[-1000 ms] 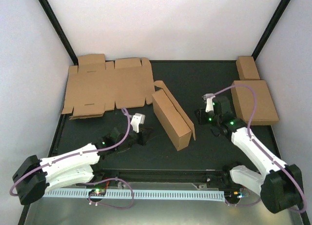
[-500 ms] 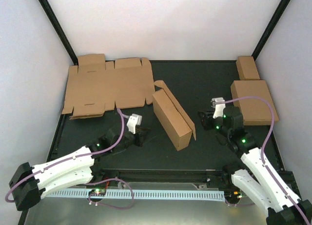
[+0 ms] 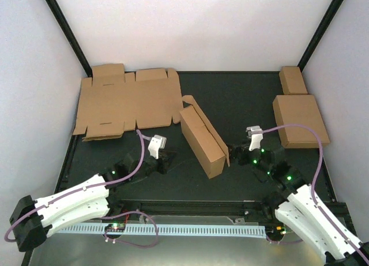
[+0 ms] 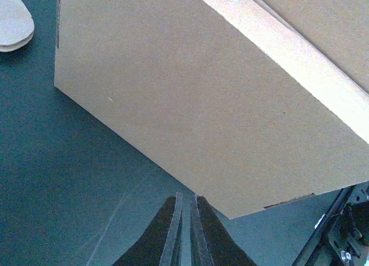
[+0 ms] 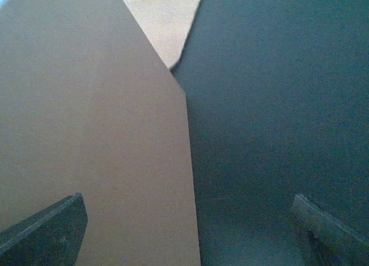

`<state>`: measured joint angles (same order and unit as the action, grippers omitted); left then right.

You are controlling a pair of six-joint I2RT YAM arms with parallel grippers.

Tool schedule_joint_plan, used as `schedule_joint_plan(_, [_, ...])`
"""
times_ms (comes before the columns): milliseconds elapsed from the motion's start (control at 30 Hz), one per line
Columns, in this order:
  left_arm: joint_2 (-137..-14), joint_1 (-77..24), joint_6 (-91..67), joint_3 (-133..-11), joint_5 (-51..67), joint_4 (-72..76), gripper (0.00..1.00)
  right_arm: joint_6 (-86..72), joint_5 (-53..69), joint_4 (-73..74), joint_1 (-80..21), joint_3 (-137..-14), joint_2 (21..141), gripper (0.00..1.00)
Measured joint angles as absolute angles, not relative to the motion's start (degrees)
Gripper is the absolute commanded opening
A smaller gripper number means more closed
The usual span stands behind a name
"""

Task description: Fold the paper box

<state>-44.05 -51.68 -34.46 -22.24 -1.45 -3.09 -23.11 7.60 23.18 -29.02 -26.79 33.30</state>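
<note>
The paper box point(image 3: 202, 140) stands on edge mid-table, partly folded, with one flap point(image 3: 196, 106) sticking out behind it. Its broad brown side point(image 4: 196, 98) fills the left wrist view. My left gripper point(image 3: 170, 157) hovers above the mat just left of it, shut and holding nothing, its fingertips point(image 4: 185, 199) a short way from the box's lower edge. My right gripper point(image 3: 232, 150) is just right of the box, open wide. In the right wrist view a brown panel point(image 5: 98, 133) of the box reaches in between the two fingers point(image 5: 49, 231), untouched by either.
A flat die-cut cardboard sheet point(image 3: 124, 103) lies at the back left. A folded squarish box point(image 3: 300, 120) and a small oblong box point(image 3: 293, 79) sit at the back right. Black frame posts point(image 3: 66, 29) rise at both back corners, and white walls close in the table.
The right arm swung nearer, and its jaws opened wide. The left arm drew back slightly.
</note>
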Motion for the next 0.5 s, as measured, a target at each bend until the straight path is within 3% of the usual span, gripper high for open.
schedule_joint_plan(167, [-43.5, -51.4, -34.0, -22.2, -1.5, -3.6, 0.08, -23.2, 4.0, 25.5, -29.4, -31.7, 32.8, 1.00])
schedule_joint_plan(500, [-43.4, -51.3, -33.2, -22.2, -1.5, -4.6, 0.09, -21.3, 1.3, 33.6, -29.5, -52.0, 43.6, 1.00])
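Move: The lid panel on the right side of the paper box, standing on edge, is centred some 7 cm to the right hand's left, 7 cm ahead and about 4 cm below; its near end is close beside the fingers. The box body's middle is about 11 cm left, 5 cm ahead and 5 cm below. The large closed box is roughly 24 cm right, 12 cm ahead and 11 cm below. From the left hand, the lid panel lies about 9 cm ahead, 15 cm right and 4 cm lower. The right hand lifts away from beside the near end of the lid panel, climbing about 12 cm with the fingers staying wide open. On the way up it eases forward some 3 cm along the panel's right side, while the wrist tips its fingers up and turns clockwise, each by roughly 5 degrees, gripping nothing. ##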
